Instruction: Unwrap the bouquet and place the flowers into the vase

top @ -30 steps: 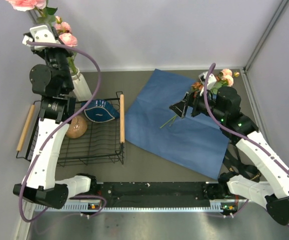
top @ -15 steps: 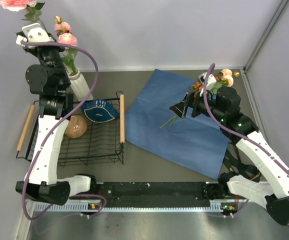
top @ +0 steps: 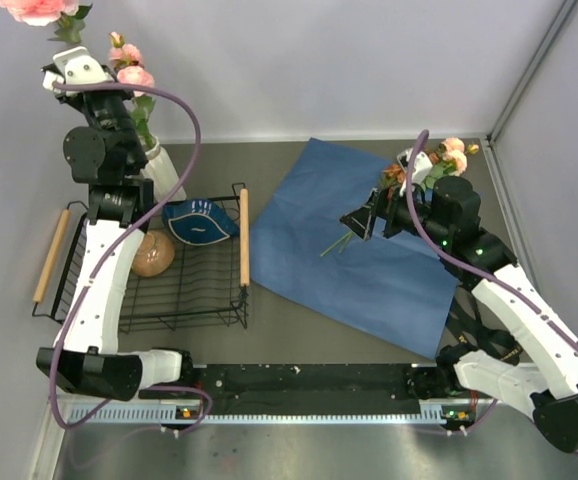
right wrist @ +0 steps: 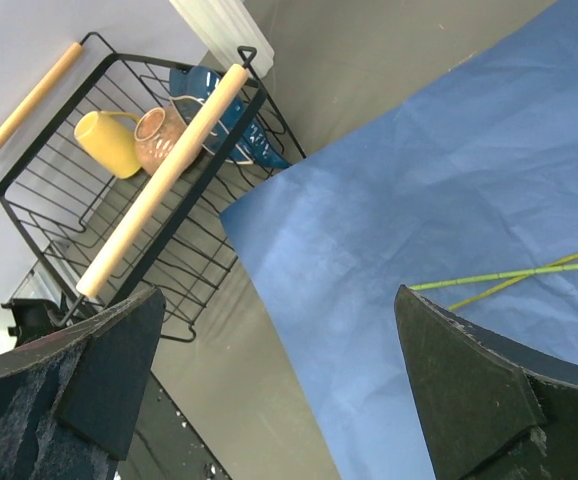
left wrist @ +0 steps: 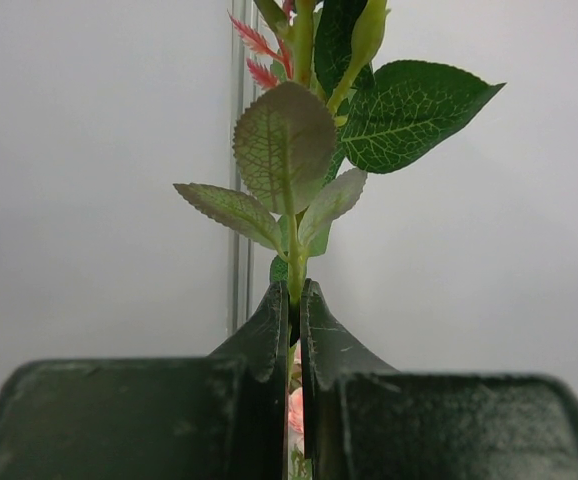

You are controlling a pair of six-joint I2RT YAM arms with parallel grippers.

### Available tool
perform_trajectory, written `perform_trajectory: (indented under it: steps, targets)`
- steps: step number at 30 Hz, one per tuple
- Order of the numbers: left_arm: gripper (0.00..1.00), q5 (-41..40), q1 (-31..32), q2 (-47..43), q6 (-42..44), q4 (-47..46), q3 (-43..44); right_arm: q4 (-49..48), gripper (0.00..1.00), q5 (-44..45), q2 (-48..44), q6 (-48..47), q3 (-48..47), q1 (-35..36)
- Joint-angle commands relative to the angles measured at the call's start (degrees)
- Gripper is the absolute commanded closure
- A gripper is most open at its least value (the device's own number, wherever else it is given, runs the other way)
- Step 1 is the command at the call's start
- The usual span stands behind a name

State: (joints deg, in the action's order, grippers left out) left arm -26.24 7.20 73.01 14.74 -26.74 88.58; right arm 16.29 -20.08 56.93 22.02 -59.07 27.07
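The bouquet's blue paper (top: 369,250) lies spread flat on the table. A few flowers (top: 439,160) lie at its far right edge, their green stems (top: 337,243) pointing left across it. My right gripper (top: 361,220) hovers open above those stems (right wrist: 509,275), and nothing is between its fingers (right wrist: 469,390). The white vase (top: 164,172) stands at the far left with pink flowers (top: 134,76) in it. High above it, my left gripper (top: 71,54) is shut on the stem (left wrist: 295,285) of a pink rose (top: 37,8), with its leaves (left wrist: 284,145) just above the jaws.
A black wire rack (top: 204,300) with wooden handles (top: 244,235) stands left of the paper. It holds a blue dish (top: 199,220), a brown bowl (top: 153,255) and a yellow cup (right wrist: 107,142). Grey walls close in at the back and on both sides.
My left arm lifted the rose slightly up and left, then shifted a little back to the right. The right arm has not moved.
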Motion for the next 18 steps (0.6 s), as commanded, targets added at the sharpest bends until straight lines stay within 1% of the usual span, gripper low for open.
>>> perform_trajectory:
  steps: [1,10,14,18]
  targets:
    - [1.00,-0.5,-0.3,-1.0,1.0,-6.4,-3.1,-0.6,0.01,-0.3,-2.2,-1.1,0.9,-0.5]
    - [1.00,-0.9,-0.5,-1.0,1.3,-10.1,-8.2,-0.3,0.01,-0.4,-2.6,-0.8,1.5,-0.7]
    - [1.00,-1.0,-0.7,-0.9,1.5,-12.7,-10.9,-0.2,0.01,-0.4,-2.6,-0.6,1.8,-0.8]
    - [1.00,-1.9,-0.8,-0.9,1.6,-17.3,-14.5,0.0,0.01,-0.3,-2.7,-0.6,1.9,-0.8]
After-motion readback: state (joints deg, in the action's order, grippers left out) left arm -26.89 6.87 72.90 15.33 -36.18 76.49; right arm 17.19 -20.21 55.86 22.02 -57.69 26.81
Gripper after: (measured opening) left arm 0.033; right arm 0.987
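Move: The white vase I am lowering the flower to stands almost under my left hand, about 3 cm ahead and 2 cm to the right, its middle nearly 50 cm below. The pink blooms already in it are about 5 cm ahead, 5 cm right and 16 cm down. In the rack, the brown jar lies some 12 cm back, 2 cm right, and the blue cap 6 cm back, 11 cm right, both about 55 cm down. From my right hand the vase is about 13 cm ahead, 36 cm left and 19 cm lower. I keep the flower's stem pinched in my shut left fingers and lower it about 6 cm towards the vase, easing some 2.5 cm forward as I sink, close by the blooms already standing there. My wrist hardly turns, so the stem keeps its lean. ##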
